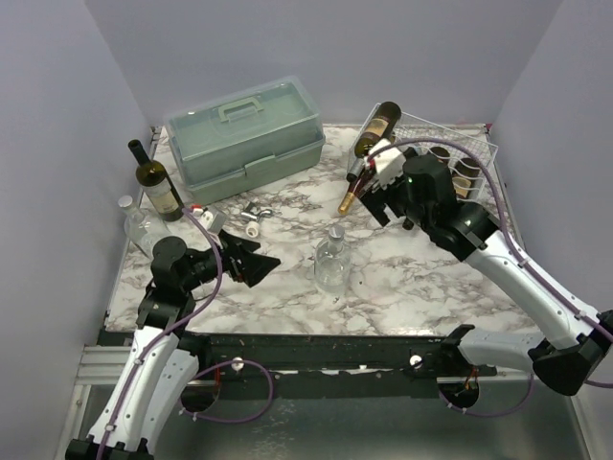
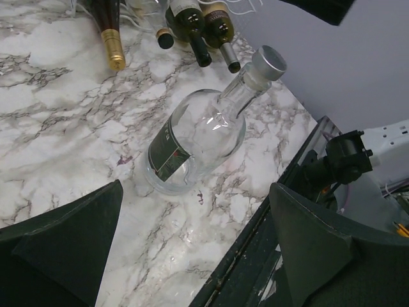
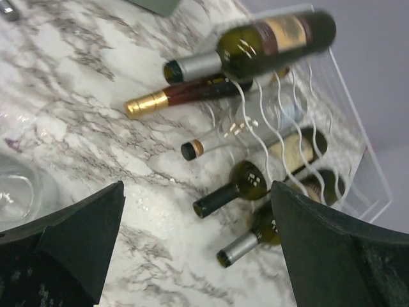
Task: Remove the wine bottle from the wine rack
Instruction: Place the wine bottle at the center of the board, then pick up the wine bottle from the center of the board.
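The white wire wine rack (image 1: 466, 144) stands at the back right, its wavy wires (image 3: 348, 134) filling the right wrist view. Several wine bottles lie in it with necks pointing out. A green one with a silver neck (image 3: 255, 48) rests on top. Below lie a gold-foil one (image 3: 185, 96), a clear black-capped one (image 3: 220, 142), a dark green one (image 3: 233, 188) and a silver-capped one (image 3: 252, 242). My right gripper (image 1: 379, 199) (image 3: 198, 249) hangs open just in front of those necks, touching none. My left gripper (image 1: 257, 261) (image 2: 195, 249) is open and empty over the front left.
A grey-green toolbox (image 1: 244, 129) sits at the back left. A clear glass bottle (image 1: 332, 259) (image 2: 198, 137) stands mid-table, just ahead of my left gripper. A dark wine bottle (image 1: 158, 182) and a small clear bottle (image 1: 139, 225) stand at the left edge. Small metal bits (image 1: 254, 216) lie near the toolbox.
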Robot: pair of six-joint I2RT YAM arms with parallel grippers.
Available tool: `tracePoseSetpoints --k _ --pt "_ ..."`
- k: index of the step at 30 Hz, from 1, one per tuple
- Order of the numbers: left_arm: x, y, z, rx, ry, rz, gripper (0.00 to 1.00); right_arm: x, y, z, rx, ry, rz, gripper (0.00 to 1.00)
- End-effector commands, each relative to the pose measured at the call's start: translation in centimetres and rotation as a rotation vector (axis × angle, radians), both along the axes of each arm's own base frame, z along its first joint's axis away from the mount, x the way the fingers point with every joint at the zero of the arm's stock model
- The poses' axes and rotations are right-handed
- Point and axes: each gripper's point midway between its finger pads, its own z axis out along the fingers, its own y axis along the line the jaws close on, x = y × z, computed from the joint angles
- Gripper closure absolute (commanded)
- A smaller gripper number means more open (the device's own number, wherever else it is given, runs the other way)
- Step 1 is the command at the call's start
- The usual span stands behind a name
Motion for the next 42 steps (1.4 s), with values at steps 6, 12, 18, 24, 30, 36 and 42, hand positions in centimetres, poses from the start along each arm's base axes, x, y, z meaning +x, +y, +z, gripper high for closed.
tracePoseSetpoints --k 6,12,18,24,30,36,42 --pt "-0.4 -1.1 1.7 -0.004 -0.123 0.040 0.02 2.1 -3.1 -2.5 0.580 0.288 -0.398 0.00" --pt "-0.3 -1.7 2.4 -0.018 -0.142 0.084 0.02 1.7 -2.6 -4.5 0.751 0.371 -0.333 0.01" --pt "0.2 -2.9 2.9 -0.063 -0.040 0.138 0.01 1.2 -3.0 -7.2 0.755 0.394 -0.273 0.03" --pt "1.5 -3.9 3.1 -0.040 0.062 0.298 0.01 1.9 -5.1 -8.7 0.705 0.284 -0.307 0.01" --pt "2.6 -4.2 3.1 0.173 0.144 0.559 0.01 2.1 -6.6 -11.3 0.704 0.282 -0.338 0.01" --pt "2.1 -7.5 3.9 0.368 0.112 0.622 0.01 2.3 -8.9 -11.9 0.693 0.267 -0.402 0.00" --pt "3.0 -11.8 4.6 0.473 0.026 0.611 0.02 1.7 -9.4 -11.7 0.721 0.278 -0.399 0.00"
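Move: The clear bottle standing on the board is about 15 cm right of the open left hand and 6 cm ahead, its middle 11 cm lower; the metal tap is 18 cm ahead, 2 cm left. From the open right hand, the black-necked bottle is roughly 16 cm ahead, 14 cm right and 22 cm below. At that height, the clear racked bottle is 18 ahead, 8 right, the silver-necked bottle 15 ahead, 21 right. Left hand swings about 12 cm right towards the standing bottle; right hand sinks 12 cm, shifting right, rackwards; both open. ##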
